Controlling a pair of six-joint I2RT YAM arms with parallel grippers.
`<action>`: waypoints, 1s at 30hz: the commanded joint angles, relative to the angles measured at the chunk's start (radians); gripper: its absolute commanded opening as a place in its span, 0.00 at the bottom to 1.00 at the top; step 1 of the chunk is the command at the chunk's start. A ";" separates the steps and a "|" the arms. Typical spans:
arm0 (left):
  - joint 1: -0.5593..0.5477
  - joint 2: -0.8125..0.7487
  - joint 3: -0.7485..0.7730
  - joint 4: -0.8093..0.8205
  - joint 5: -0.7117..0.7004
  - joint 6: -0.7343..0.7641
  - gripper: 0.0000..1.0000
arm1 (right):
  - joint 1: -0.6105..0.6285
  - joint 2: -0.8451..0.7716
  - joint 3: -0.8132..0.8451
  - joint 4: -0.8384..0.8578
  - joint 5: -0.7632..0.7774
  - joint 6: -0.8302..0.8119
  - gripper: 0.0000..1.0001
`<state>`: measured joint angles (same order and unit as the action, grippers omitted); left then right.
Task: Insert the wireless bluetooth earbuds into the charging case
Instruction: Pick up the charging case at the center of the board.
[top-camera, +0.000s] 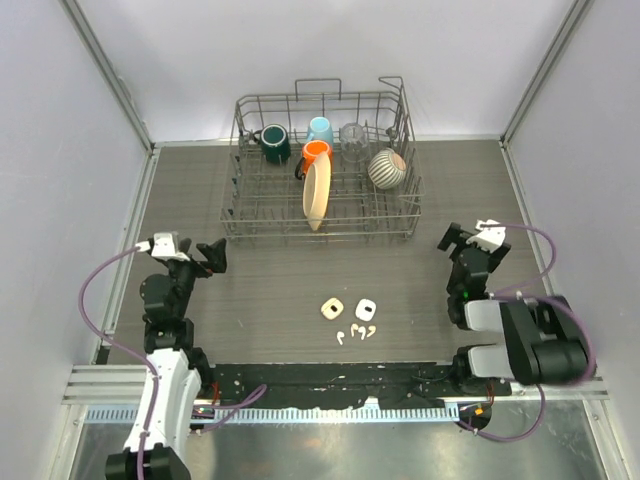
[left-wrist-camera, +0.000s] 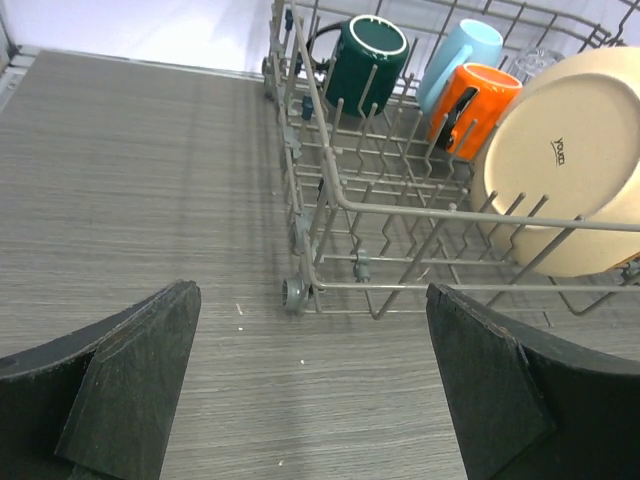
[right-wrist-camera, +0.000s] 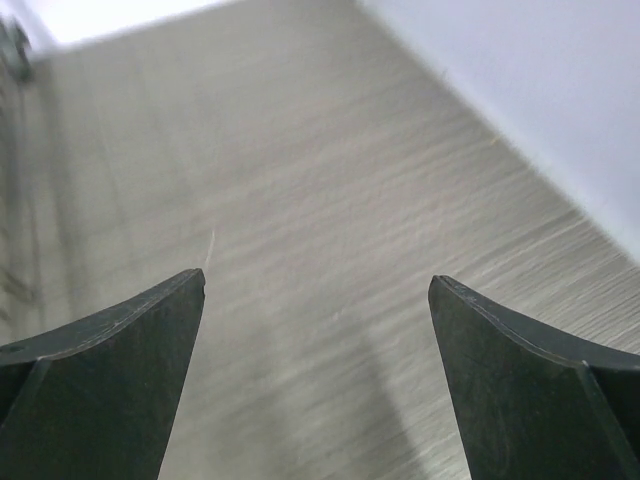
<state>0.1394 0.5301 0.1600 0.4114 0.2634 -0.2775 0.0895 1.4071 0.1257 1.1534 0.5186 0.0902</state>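
Two little rounded-square charging cases lie on the table's near middle in the top view, a cream one and a white one. Just in front of them lie four tiny white earbuds, loose on the wood. My left gripper hovers open at the left, well away from them and facing the rack's corner. At the right, also apart from them, my right gripper stands open over bare table. Neither wrist view shows the cases or the earbuds.
A wire dish rack stands at the back middle. It holds a green mug, a blue mug, an orange mug, a cream plate, a glass and a striped bowl. White walls enclose the table.
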 joint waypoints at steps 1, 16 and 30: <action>0.005 -0.126 0.022 -0.118 -0.035 0.006 1.00 | -0.005 -0.223 0.100 -0.306 0.168 0.049 1.00; 0.005 0.073 0.243 -0.221 0.009 -0.361 1.00 | -0.014 -0.421 0.546 -1.128 -0.183 0.313 1.00; 0.005 -0.125 0.277 -0.619 -0.059 -0.508 1.00 | 0.105 -0.631 0.626 -1.653 -0.523 0.413 1.00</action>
<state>0.1394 0.5014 0.5026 -0.1337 0.2535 -0.6586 0.1310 0.8272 0.6853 -0.2691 0.0380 0.4717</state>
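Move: From the right gripper the charging case, the cream one near the middle, lies about 29 cm to the left, 13 cm back and 8 cm below; the white case sits some 9 cm to the right of it, and the earbuds about 7 cm right of it and 6 cm nearer the bases. The rack's front right corner is some 6 cm ahead of the right gripper and 7 cm left. From the left gripper the cream case is roughly 27 cm right, 8 cm back and 17 cm below. Raise the right gripper about 14 cm off its low perch, edging right at first, then swing it left, 11 cm net, towards the charging cases, drawing back and dipping slightly at the end. Turn it counter-clockwise overall, roll its left side up and tip it down. Lift the left gripper some 5 cm, roll its left side down and tip it downward. Keep both open, touching nothing. ##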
